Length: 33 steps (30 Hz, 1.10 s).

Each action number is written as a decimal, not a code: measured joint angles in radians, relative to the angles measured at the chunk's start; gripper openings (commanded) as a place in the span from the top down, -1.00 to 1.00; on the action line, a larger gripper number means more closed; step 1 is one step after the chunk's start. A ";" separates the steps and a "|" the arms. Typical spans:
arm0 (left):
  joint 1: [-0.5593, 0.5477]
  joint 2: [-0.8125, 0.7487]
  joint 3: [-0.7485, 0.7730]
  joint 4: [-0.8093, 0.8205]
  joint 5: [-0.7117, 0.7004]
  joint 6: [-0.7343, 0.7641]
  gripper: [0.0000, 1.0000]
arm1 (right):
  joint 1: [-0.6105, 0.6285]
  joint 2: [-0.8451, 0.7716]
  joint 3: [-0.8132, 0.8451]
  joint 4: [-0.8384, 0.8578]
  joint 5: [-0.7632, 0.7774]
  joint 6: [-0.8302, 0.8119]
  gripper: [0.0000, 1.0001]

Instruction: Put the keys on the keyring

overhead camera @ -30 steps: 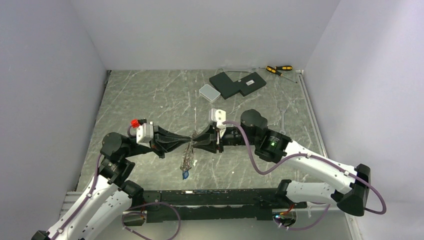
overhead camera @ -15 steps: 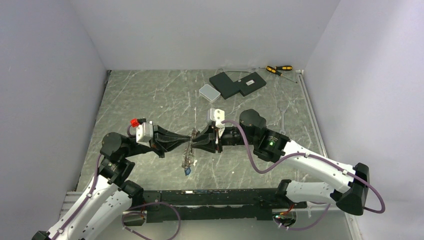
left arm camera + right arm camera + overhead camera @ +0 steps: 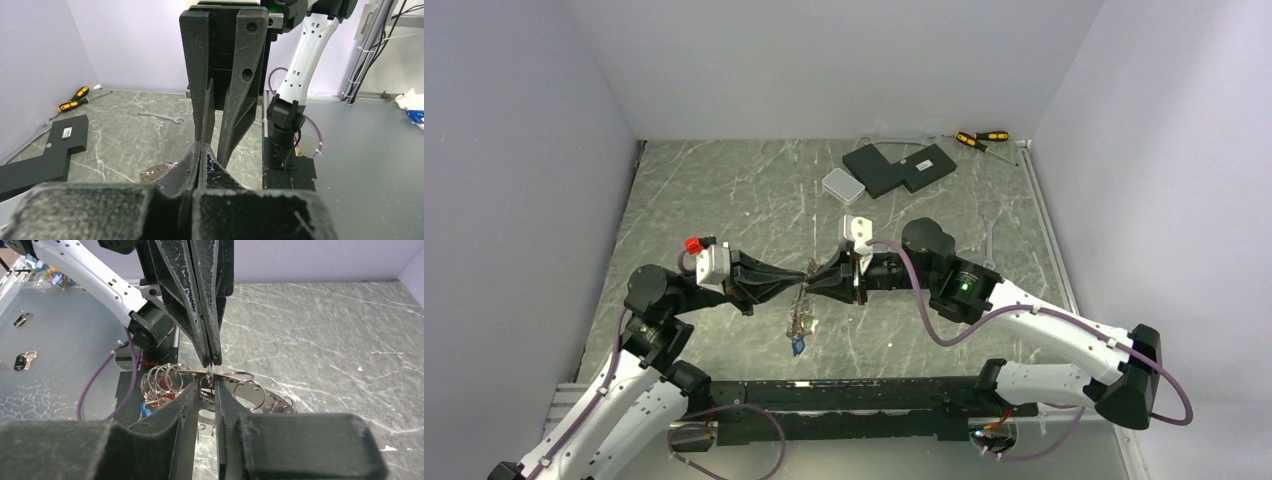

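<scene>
My two grippers meet tip to tip above the middle of the table. The left gripper is shut on a small split ring at the rim of the keyring, a flat silver plate with several wire rings through its holes. The keyring hangs below the tips, and part of it shows beside the left fingers. The keys dangle under it, with a red head and a blue one. The right gripper stands narrowly open, a small ring in the gap between its fingers.
At the back lie a black box, a small white case and two screwdrivers. A silver wrench lies at the right. Two loose keys lie on the metal ledge beyond the table's edge.
The right gripper's jaws have narrowed and its arm has edged left toward the left gripper's tips. The hanging keyring has swung slightly. The left gripper stays shut.
</scene>
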 measured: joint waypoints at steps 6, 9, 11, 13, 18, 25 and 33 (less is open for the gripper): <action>0.000 0.000 0.000 0.000 -0.001 0.000 1.00 | 0.000 0.010 0.004 0.006 0.001 0.003 0.86; 0.001 0.000 0.000 0.000 -0.001 0.000 1.00 | 0.000 0.011 0.004 0.008 0.007 0.007 1.00; 0.002 0.000 0.000 0.000 -0.002 0.000 1.00 | 0.000 0.012 0.005 0.007 0.008 0.009 1.00; 0.003 0.000 0.000 0.000 -0.003 0.000 1.00 | 0.000 0.013 0.008 0.007 0.009 0.010 1.00; 0.003 0.002 0.004 -0.029 0.000 0.024 0.47 | 0.000 0.014 0.015 -0.014 0.011 0.007 1.00; 0.003 0.054 0.071 -0.186 0.010 0.127 -0.17 | 0.000 0.036 0.145 -0.306 0.052 -0.072 1.00; 0.003 0.068 0.095 -0.295 0.039 0.201 -0.01 | 0.000 0.083 0.286 -0.628 0.105 -0.171 1.00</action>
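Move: The small split ring at the top of the hanging keyring is pinched in my left fingertips, barely 1 cm to the right of my left hand. My right fingers, still parted, stand just across from it, with the ring about 1 cm to the left of that hand. The big keyring disc hangs with its middle roughly 6 cm below my right hand and 2 cm back; the blue key tag dangles about 7 cm back, 2 cm left and 11 cm down. I hold the keyring still in my left hand while my right fingers close on the small split ring beside my left fingertips. Then my left fingers open to about half and let go, that hand sinking some 3 cm and levelling its tips. Meanwhile my right hand carries the ring about 3.5 cm right and 3 cm down, tipping its fingers down some 20 degrees. ##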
